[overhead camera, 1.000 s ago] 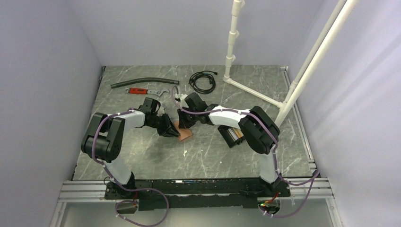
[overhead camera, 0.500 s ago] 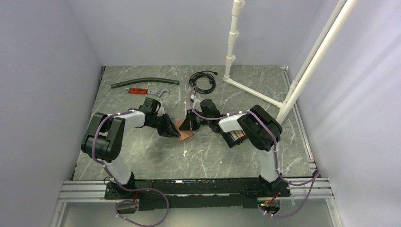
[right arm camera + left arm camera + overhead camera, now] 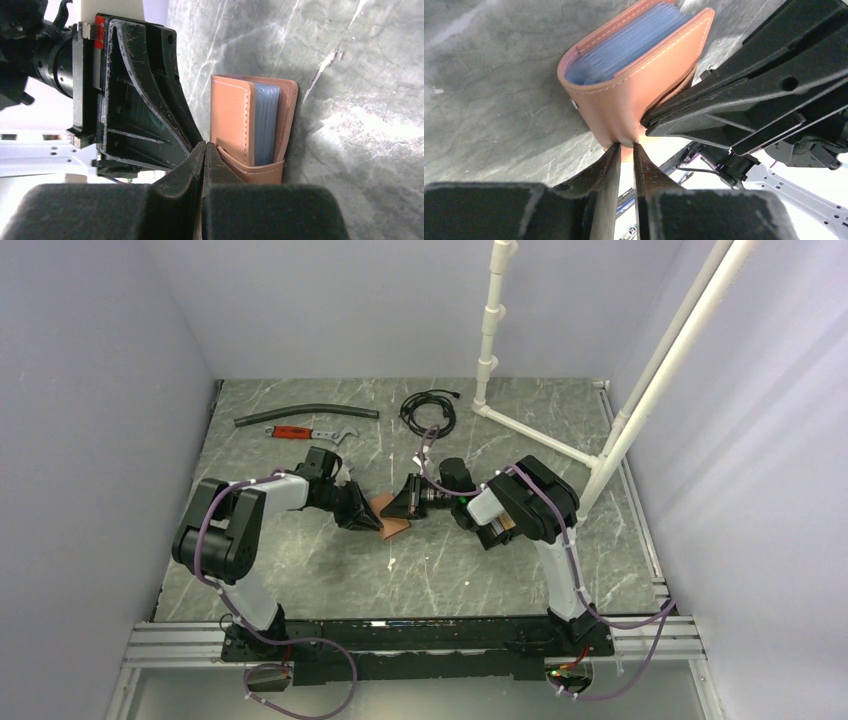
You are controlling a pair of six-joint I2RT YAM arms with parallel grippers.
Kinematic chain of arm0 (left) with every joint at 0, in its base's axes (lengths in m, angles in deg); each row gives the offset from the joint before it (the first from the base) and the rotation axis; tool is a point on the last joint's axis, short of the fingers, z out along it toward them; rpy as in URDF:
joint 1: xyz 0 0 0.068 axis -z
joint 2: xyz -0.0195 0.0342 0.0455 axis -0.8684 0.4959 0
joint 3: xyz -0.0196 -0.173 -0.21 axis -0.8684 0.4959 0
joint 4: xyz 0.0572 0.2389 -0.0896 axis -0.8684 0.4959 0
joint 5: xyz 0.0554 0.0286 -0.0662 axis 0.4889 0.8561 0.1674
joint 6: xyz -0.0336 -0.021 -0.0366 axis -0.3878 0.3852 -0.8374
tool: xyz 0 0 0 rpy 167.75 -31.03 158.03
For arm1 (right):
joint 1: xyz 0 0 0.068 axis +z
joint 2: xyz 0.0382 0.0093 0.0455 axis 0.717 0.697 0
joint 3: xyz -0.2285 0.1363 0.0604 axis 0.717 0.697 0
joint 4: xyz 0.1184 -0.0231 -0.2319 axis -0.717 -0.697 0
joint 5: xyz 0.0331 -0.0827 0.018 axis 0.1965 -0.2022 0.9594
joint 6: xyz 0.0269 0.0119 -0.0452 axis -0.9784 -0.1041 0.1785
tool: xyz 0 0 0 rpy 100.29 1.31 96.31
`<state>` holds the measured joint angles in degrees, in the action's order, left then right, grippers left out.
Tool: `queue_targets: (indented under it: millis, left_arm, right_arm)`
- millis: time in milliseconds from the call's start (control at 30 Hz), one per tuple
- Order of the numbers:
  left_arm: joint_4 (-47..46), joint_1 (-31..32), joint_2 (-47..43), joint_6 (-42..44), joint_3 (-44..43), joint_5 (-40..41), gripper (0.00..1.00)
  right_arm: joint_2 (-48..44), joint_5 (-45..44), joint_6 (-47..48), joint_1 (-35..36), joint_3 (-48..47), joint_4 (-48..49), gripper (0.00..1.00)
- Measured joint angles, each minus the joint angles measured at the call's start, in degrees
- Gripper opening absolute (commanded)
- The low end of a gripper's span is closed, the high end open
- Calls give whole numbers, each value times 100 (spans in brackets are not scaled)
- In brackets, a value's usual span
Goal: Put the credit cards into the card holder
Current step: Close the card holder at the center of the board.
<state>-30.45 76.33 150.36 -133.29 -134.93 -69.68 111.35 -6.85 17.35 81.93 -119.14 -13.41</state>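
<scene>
A tan leather snap wallet (image 3: 394,526) (image 3: 659,70) (image 3: 230,120) lies flat mid-table, with bluish card edges (image 3: 624,45) (image 3: 267,125) between its covers. My left gripper (image 3: 374,520) (image 3: 625,145) is shut on the wallet's lower edge from the left. The right gripper (image 3: 396,510) (image 3: 205,145) is shut with nothing between its fingers, its tip touching the wallet's strap from the right. The black card holder (image 3: 482,533) lies under my right arm, mostly hidden. A brownish card (image 3: 506,524) shows in it.
A black hose (image 3: 305,417), a red-handled wrench (image 3: 310,432) and a coiled black cable (image 3: 428,412) lie at the back. A white pipe frame (image 3: 487,350) rises at the back right, with a slanted pipe (image 3: 660,370). Grey walls enclose the table.
My right arm has folded back to the right, and its gripper has swung from above the wallet to level at its right side. The left arm and the wallet have stayed put.
</scene>
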Motion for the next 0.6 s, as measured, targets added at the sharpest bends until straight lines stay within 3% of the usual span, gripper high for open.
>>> queue_targets:
  millis: [167,233,400,500,600]
  left_arm:
    - [42,-7,-282,70,0,142,34]
    - [72,-37,-581,131,0,201,40]
    - [428,-256,-1700,378,0,341,52]
    - [691,-407,-2282,496,0,411,56]
    - [1010,-452,-2677,553,-2,476,58]
  right_arm:
    - [195,273,-619,-70,-133,177,0]
    - [81,289,-461,-70,-275,-186,9]
    - [-688,-9,763,-20,-804,-2573,36]
    - [-1064,-334,1740,15,-1613,-4319,51]
    - [-1408,-619,2356,50,-2076,-5204,61]
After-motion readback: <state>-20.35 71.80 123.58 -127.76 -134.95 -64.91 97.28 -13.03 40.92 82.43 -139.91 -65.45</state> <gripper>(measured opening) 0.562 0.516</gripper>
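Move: The card holder lies right under both hands: its middle is about 2 cm forward and 2 cm right of the left hand, and some 1 cm back and 1 cm left of the right hand, at or just below their fingertips. From the left hand the wrench lies roughly 24 cm ahead and 16 cm left. From the right hand the black card box is about 21 cm right and 2 cm back, the cable coil some 25 cm ahead and 10 cm right. Both hands come off the closed card holder: the left rises first, about 11 cm up and then some 4 cm to its left, its fingers swinging forward some 20 degrees and spreading to just over half open. The shut right fingers linger at the strap for a moment, then lift away about 8 cm and slightly forward, their tips tilting downward as they open to about half. ##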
